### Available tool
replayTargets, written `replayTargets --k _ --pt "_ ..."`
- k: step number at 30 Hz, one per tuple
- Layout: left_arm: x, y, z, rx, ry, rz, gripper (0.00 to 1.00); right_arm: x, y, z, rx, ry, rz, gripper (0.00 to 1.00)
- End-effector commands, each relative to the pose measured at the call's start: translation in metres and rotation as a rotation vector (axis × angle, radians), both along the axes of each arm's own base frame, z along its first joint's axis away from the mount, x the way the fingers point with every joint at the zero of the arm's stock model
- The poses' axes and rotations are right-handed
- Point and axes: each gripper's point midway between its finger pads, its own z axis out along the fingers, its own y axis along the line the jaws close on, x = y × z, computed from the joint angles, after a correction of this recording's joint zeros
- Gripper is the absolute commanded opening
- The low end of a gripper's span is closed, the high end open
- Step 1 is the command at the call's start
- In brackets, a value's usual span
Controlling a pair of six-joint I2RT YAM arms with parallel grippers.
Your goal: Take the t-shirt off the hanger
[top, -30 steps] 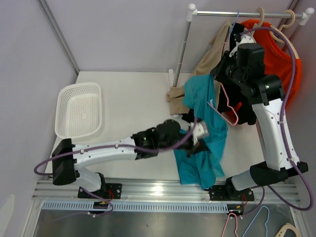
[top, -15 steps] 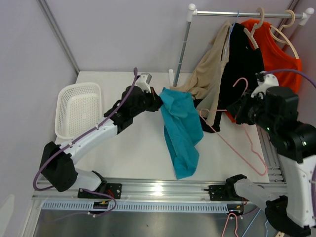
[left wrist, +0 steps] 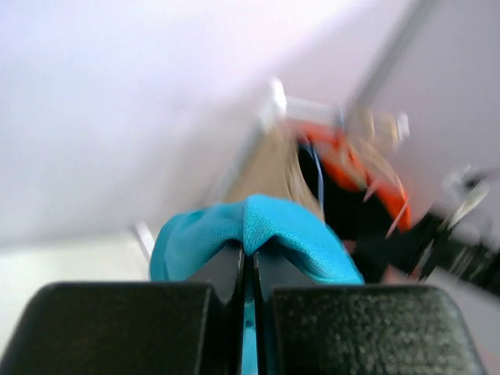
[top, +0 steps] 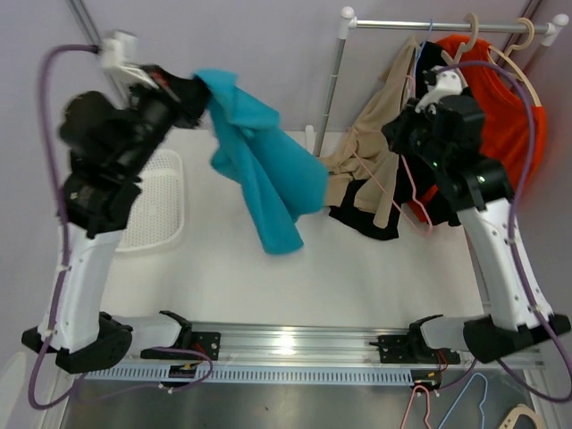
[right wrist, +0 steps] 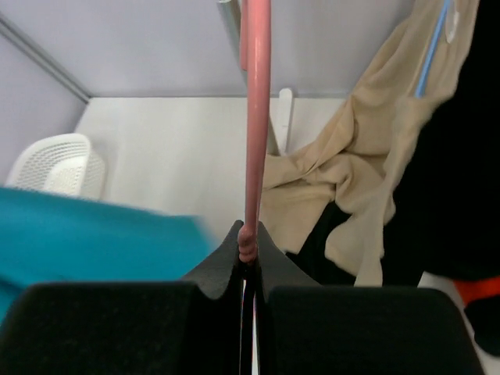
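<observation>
The teal t-shirt (top: 264, 174) hangs free in the air over the table, off the hanger. My left gripper (top: 195, 89) is raised high at the upper left and is shut on a fold of it (left wrist: 258, 226). My right gripper (top: 413, 134) is shut on the bare pink hanger (top: 413, 192) near the clothes rack; its pink wire (right wrist: 255, 117) runs up from between the fingers. The shirt also shows blurred at the lower left of the right wrist view (right wrist: 86, 234).
A white basket (top: 156, 214) sits at the table's left, partly behind my left arm. A clothes rack (top: 429, 25) at the back right holds beige (top: 366, 161), black (top: 438, 85) and orange (top: 505, 116) garments. Spare hangers (top: 465, 407) lie by the near rail.
My left gripper swung up and to the left, lifting the teal shirt high off the table. My right gripper with the bare pink hanger is back near the rack.
</observation>
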Motion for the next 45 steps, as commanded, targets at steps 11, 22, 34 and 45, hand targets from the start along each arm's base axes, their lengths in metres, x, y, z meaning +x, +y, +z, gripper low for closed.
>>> replayTargets --k 11,22,34,45 --pt "-0.031 0.206 0.147 0.185 -0.537 0.893 0.01 0.138 0.003 0.094 -0.032 -0.391 -0.117 0.0" --pt "0.109 0.265 -0.127 0.07 0.103 0.825 0.01 0.218 0.009 0.097 -0.05 -0.441 -0.107 0.0" --pt "0.148 0.256 -0.09 0.014 0.075 0.641 0.01 0.253 0.032 0.042 -0.001 -0.352 -0.064 0.0" --pt "0.17 0.267 -0.047 -0.002 0.055 0.664 0.01 0.261 0.049 -0.001 -0.007 -0.268 -0.009 0.0"
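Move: The white basket for the t-shirt hanging in my left hand lies roughly 20 cm ahead, 25 cm to the left and 50 cm below that hand. My right hand holds the empty pink hanger; its free spot on the rail is about 29 cm ahead, 4 cm left and 5 cm up. The rail's left end is some 8 cm left of that spot. The beige shirt hangs about 17 cm ahead of my right hand, 2 cm left and 15 cm lower, the black garment 15 cm to its right and level with it. I swing the t-shirt left and up with my left hand, then sweep it forward and steeply down, about 35 cm, turning counter-clockwise, and lift it some 18 cm back up over the basket. Meanwhile my right hand carries the hanger about 26 cm forward, rising and tipping its fingers up, then sinks 10 cm to set the hook over the rail. Both grips stay shut. ##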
